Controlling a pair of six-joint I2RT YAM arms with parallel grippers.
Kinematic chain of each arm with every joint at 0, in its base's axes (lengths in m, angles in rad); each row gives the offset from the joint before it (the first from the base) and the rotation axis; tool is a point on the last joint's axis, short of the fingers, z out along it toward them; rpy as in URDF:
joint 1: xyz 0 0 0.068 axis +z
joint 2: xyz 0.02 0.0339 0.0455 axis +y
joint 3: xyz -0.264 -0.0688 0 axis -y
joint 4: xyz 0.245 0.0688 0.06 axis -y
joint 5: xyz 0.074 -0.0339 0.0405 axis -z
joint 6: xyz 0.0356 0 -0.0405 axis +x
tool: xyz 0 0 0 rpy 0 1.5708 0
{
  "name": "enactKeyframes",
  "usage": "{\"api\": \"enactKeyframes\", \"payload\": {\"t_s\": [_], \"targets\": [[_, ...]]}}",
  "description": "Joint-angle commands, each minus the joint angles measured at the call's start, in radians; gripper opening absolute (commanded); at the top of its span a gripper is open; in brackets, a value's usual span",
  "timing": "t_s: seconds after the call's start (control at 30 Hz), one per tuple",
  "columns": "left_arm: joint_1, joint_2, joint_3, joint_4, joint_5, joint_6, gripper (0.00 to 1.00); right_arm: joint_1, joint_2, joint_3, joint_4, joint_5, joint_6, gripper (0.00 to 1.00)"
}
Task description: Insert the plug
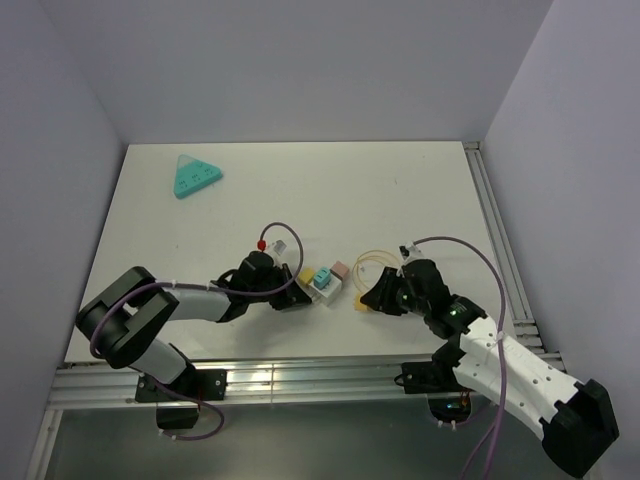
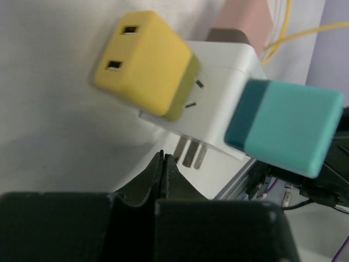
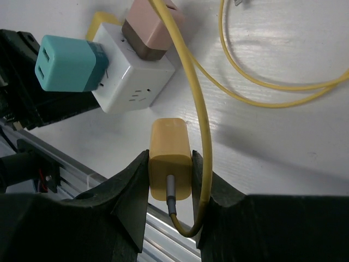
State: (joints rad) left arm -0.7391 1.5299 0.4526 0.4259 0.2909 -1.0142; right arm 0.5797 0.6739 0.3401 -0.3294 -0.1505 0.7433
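Observation:
The plug [image 3: 169, 143] is a small yellow block with a yellow cable [image 3: 246, 86] at its back. My right gripper [image 3: 170, 155] is shut on it just above the table, its front a short way from the white socket cube [image 3: 136, 82]. The cube's near face [image 3: 139, 99] shows a free socket. A teal adapter [image 3: 65, 63] and a pink adapter [image 3: 150, 27] sit in other faces, and a yellow adapter [image 2: 144, 63] in another. My left gripper [image 2: 163, 156] is shut on nothing, its tips close to the cube's metal prongs [image 2: 191, 153]. From above, the cube [image 1: 322, 285] lies between both grippers.
A teal triangular piece [image 1: 194, 178] lies at the far left of the table. The yellow cable loops on the table [image 1: 372, 262] beyond my right gripper [image 1: 372, 298]. A metal rail [image 1: 320, 375] runs along the table's near edge, close behind both grippers.

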Motion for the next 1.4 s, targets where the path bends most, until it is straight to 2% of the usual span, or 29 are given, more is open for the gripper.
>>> {"api": "enactKeyframes", "payload": {"t_s": [0.0, 0.17, 0.4, 0.63, 0.7, 0.73, 0.93, 0.97, 1.0, 1.07, 1.1, 1.17, 1.2, 1.3, 1.37], "targets": [[-0.034, -0.046, -0.008, 0.057, -0.007, -0.030, 0.00, -0.003, 0.049, -0.003, 0.148, -0.023, 0.017, 0.00], [-0.084, -0.083, -0.025, 0.062, -0.041, -0.053, 0.00, -0.003, 0.136, 0.019, 0.222, 0.022, 0.034, 0.00], [-0.134, -0.134, -0.034, -0.002, -0.123, -0.050, 0.00, -0.003, 0.338, 0.071, 0.325, 0.017, 0.031, 0.00], [-0.163, -0.311, -0.072, -0.159, -0.281, -0.060, 0.00, -0.003, 0.427, 0.132, 0.411, 0.003, 0.016, 0.00], [-0.166, -0.356, -0.080, -0.220, -0.286, -0.083, 0.00, -0.003, 0.453, 0.160, 0.414, -0.001, 0.011, 0.00], [-0.166, -0.402, -0.078, -0.245, -0.346, -0.090, 0.00, -0.003, 0.463, 0.171, 0.408, 0.000, 0.008, 0.00], [-0.172, -0.562, -0.025, -0.423, -0.444, -0.098, 0.02, -0.003, 0.536, 0.241, 0.399, -0.001, -0.021, 0.00], [-0.174, -0.577, -0.014, -0.464, -0.466, -0.089, 0.05, -0.003, 0.538, 0.252, 0.388, 0.003, -0.024, 0.00], [-0.174, -0.589, 0.004, -0.499, -0.472, -0.083, 0.16, -0.003, 0.529, 0.260, 0.376, 0.011, -0.027, 0.00], [-0.174, -0.622, 0.024, -0.533, -0.484, -0.064, 0.32, -0.003, 0.500, 0.249, 0.353, 0.037, -0.030, 0.00], [-0.174, -0.629, 0.047, -0.547, -0.495, -0.044, 0.45, -0.003, 0.453, 0.232, 0.342, 0.054, -0.032, 0.00], [-0.174, -0.623, 0.076, -0.587, -0.501, -0.021, 0.56, -0.004, 0.397, 0.217, 0.288, 0.093, -0.036, 0.00], [-0.174, -0.601, 0.116, -0.601, -0.498, 0.001, 0.66, -0.006, 0.370, 0.202, 0.270, 0.103, -0.038, 0.00], [-0.174, -0.523, 0.214, -0.670, -0.503, 0.040, 0.84, -0.012, 0.251, 0.175, 0.181, 0.149, -0.022, 0.00], [-0.175, -0.484, 0.260, -0.713, -0.506, 0.061, 0.88, -0.017, 0.165, 0.163, 0.119, 0.193, -0.003, 0.00]]}}
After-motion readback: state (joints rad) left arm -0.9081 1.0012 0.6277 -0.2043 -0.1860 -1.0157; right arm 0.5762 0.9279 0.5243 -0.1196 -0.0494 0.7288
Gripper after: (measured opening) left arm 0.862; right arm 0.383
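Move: The white adapter that the right hand's held plug is meant for stands about 10 cm to the left of that hand, 3 cm ahead and 5 cm below. The pink charger is 7 cm ahead and 7 cm left of the right hand, the teal one on the adapter 4 cm ahead and 10 cm left. From the left hand the adapter lies 4 cm right and 2 cm ahead, at about its height, with the yellow charger 6 cm straight ahead. Beside the white adapter, the plug stays pinched in the right fingers as that hand dips 3 cm, sweeps forward about 8 cm and left 5 past the adapter's right side towards the pink charger, then lifts and eases back right. The shut left fingers, seemingly against the adapter's prong side, draw back and a little right, then move left and climb clear, the hand tipping up and opening wide. ##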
